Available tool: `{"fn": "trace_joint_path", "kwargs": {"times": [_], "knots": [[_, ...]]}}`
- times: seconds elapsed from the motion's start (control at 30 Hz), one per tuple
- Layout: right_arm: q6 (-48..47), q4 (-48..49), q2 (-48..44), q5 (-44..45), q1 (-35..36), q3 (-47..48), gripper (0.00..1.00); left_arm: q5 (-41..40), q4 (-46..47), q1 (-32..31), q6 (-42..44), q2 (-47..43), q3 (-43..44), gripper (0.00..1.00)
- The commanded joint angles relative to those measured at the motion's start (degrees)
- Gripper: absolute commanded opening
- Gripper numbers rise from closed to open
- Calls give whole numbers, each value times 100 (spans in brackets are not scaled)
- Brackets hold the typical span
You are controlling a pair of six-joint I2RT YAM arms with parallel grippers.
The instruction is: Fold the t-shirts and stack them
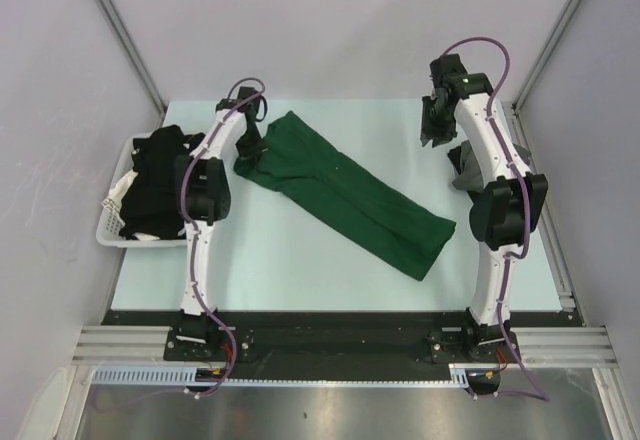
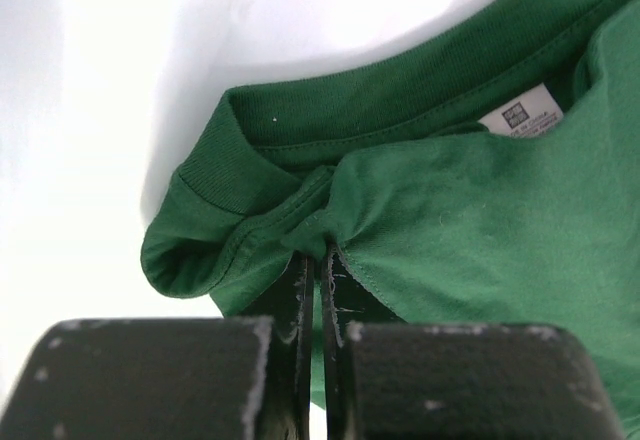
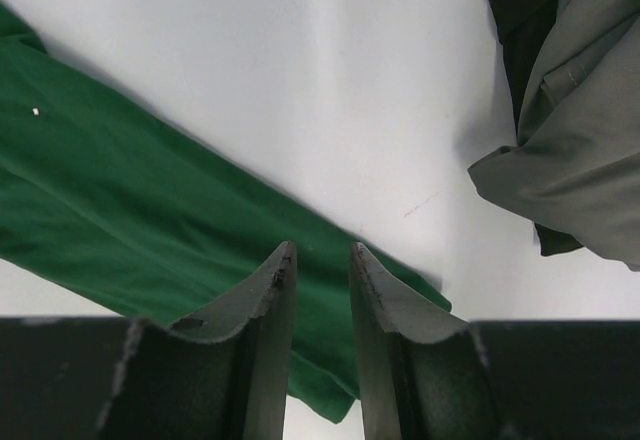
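Observation:
A dark green t-shirt (image 1: 350, 195) lies folded into a long strip, running diagonally across the table. My left gripper (image 1: 248, 145) sits at its upper left end. In the left wrist view this gripper (image 2: 318, 250) is shut on a pinch of green fabric (image 2: 470, 220) just below the collar, near the white neck label (image 2: 520, 118). My right gripper (image 1: 435, 130) hangs above the back right of the table. Its jaws (image 3: 322, 250) stand open with nothing between them, over the green shirt's edge (image 3: 150, 210). A grey t-shirt (image 3: 580, 140) lies crumpled at the right, a black one beneath it.
A white slatted basket (image 1: 110, 225) at the table's left edge holds black t-shirts (image 1: 155, 180). The grey shirt (image 1: 462, 165) lies partly behind the right arm. Grey walls close in on the left, the back and the right.

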Motion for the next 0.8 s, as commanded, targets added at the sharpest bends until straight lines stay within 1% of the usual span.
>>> {"fn": "trace_joint_path", "kwargs": {"times": [0.0,0.23,0.43,0.57,0.77], "knots": [[-17,60,-327,-34,-51,-87,32,-116,418,137,-24,398,373,0],[-17,34,-432,-69,-51,-245,32,-90,663,296,-243,442,435,0],[-17,34,-556,-104,-16,-412,30,147,1182,366,-314,459,548,0],[-26,-1,-617,-61,107,-483,29,323,1445,366,-436,643,899,0],[-43,-98,-626,36,283,-413,29,674,1999,366,-612,802,962,0]]}}
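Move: The green t-shirt, folded into a slanting strip, is already gripped near its far left end by the left fingers; its middle lies about 20 cm to that hand's right and 11 cm back. The basket of black shirts is centred some 23 cm to its left and 8 cm back. From the right hand, the strip's near right end is roughly 17 cm back, 3 cm right and 18 cm below; the grey shirt stands about 15 cm right, 3 cm farther out and 16 cm below. The green shirt's far left end stays pinched in the shut left fingers and is dragged forward about 7 cm, low along the table towards its far edge, slowly at first, then quicker, with the fingertips tilting forward by some 15 degrees. The right hand, empty and partly open, hovers high, easing back about 2 cm with a small dip and rise, touching nothing. ##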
